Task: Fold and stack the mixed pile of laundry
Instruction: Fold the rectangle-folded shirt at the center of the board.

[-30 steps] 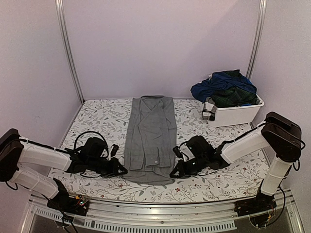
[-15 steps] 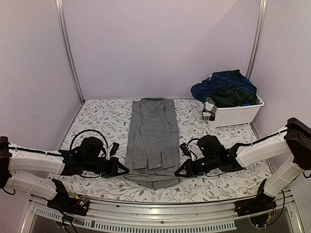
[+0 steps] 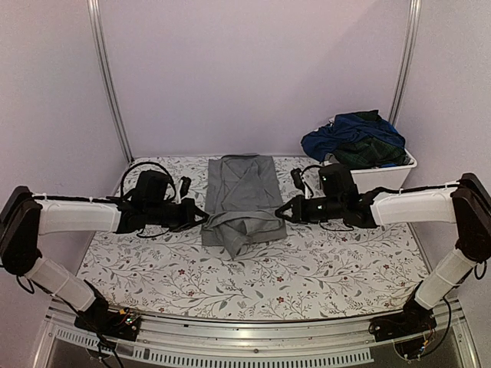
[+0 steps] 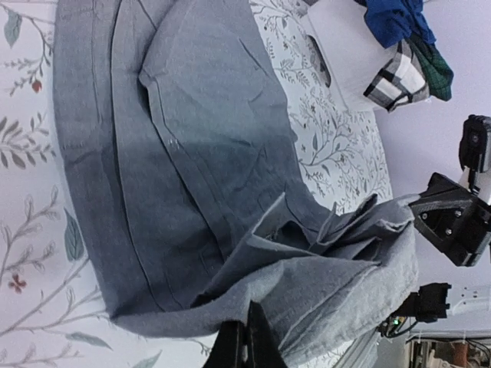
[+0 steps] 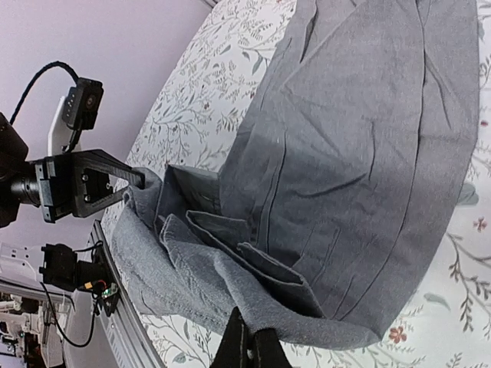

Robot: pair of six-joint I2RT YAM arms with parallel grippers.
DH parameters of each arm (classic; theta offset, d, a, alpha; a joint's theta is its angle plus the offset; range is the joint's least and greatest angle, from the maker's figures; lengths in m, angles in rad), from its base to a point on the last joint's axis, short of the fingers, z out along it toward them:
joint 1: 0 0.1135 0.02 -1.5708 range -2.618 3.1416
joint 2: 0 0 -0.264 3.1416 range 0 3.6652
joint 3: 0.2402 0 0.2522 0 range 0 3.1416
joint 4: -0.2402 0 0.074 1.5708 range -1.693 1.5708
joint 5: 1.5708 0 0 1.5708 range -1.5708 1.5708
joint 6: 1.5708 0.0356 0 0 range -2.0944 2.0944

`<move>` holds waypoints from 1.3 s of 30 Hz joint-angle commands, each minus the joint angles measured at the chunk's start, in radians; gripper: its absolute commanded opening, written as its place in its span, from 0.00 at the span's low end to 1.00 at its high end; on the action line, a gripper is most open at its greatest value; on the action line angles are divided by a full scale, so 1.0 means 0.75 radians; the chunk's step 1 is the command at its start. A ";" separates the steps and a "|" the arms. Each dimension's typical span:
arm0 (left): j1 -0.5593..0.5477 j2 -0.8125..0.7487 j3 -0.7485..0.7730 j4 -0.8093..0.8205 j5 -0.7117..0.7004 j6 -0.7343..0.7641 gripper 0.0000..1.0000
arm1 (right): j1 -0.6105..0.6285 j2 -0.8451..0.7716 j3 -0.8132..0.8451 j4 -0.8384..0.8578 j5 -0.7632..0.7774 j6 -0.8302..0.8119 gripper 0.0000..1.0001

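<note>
The grey garment [image 3: 242, 188] lies lengthwise on the floral table cloth [image 3: 322, 268], its near hem lifted and carried over its own middle, sagging between the grippers. My left gripper [image 3: 201, 218] is shut on the hem's left corner, seen up close in the left wrist view, where the left gripper [image 4: 244, 326] pinches the grey garment [image 4: 192, 153]. My right gripper [image 3: 282, 215] is shut on the right corner; in the right wrist view the right gripper [image 5: 249, 326] holds the grey garment [image 5: 353, 138]. A navy garment [image 3: 349, 132] and a dark green plaid one [image 3: 370, 153] lie heaped in the bin.
The white plastic bin [image 3: 376, 182] stands at the back right, close behind my right arm. A black-and-white checked cloth [image 4: 400, 77] hangs over its rim. Metal frame posts [image 3: 107, 77] stand at the back corners and a metal rail [image 3: 245, 337] runs along the near edge.
Both grippers have lifted the grey garment's near hem and carried it away from the near edge toward the garment's middle. The left gripper closed on the cloth at the start.
</note>
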 commanded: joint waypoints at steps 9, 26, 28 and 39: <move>0.258 0.518 0.482 0.168 0.157 0.126 0.00 | -0.260 0.486 0.626 -0.122 -0.072 -0.286 0.00; 0.386 0.955 0.814 0.250 0.178 0.124 0.00 | -0.345 0.913 1.015 -0.122 -0.118 -0.333 0.00; 0.389 0.969 0.825 0.233 0.166 0.131 0.00 | -0.346 0.940 1.049 -0.138 -0.126 -0.337 0.00; 0.434 0.719 0.654 0.193 0.175 0.191 0.68 | -0.411 0.716 0.854 -0.172 -0.150 -0.330 0.63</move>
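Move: Each hand holds a hem corner of the shirt, 10 to 12 cm above the board. The collar's middle, toward which they carry it, lies about 37 cm ahead of the left hand, 11 cm to its right and 10 cm lower; from the right hand it is 37 cm ahead, 11 cm left and 12 cm lower. The laundry basket stands roughly 32 cm ahead of the right hand and 27 cm to its right, its middle some 6 cm lower. Forward together, both arms sweep the pinched hem about 21 cm over the lying shirt towards the collar end, rising slightly at first, then sinking to some 5 cm below their starting height. Near the end the fingers of both hands open and let go of the corners, and the hands ease a couple of centimetres apart. ##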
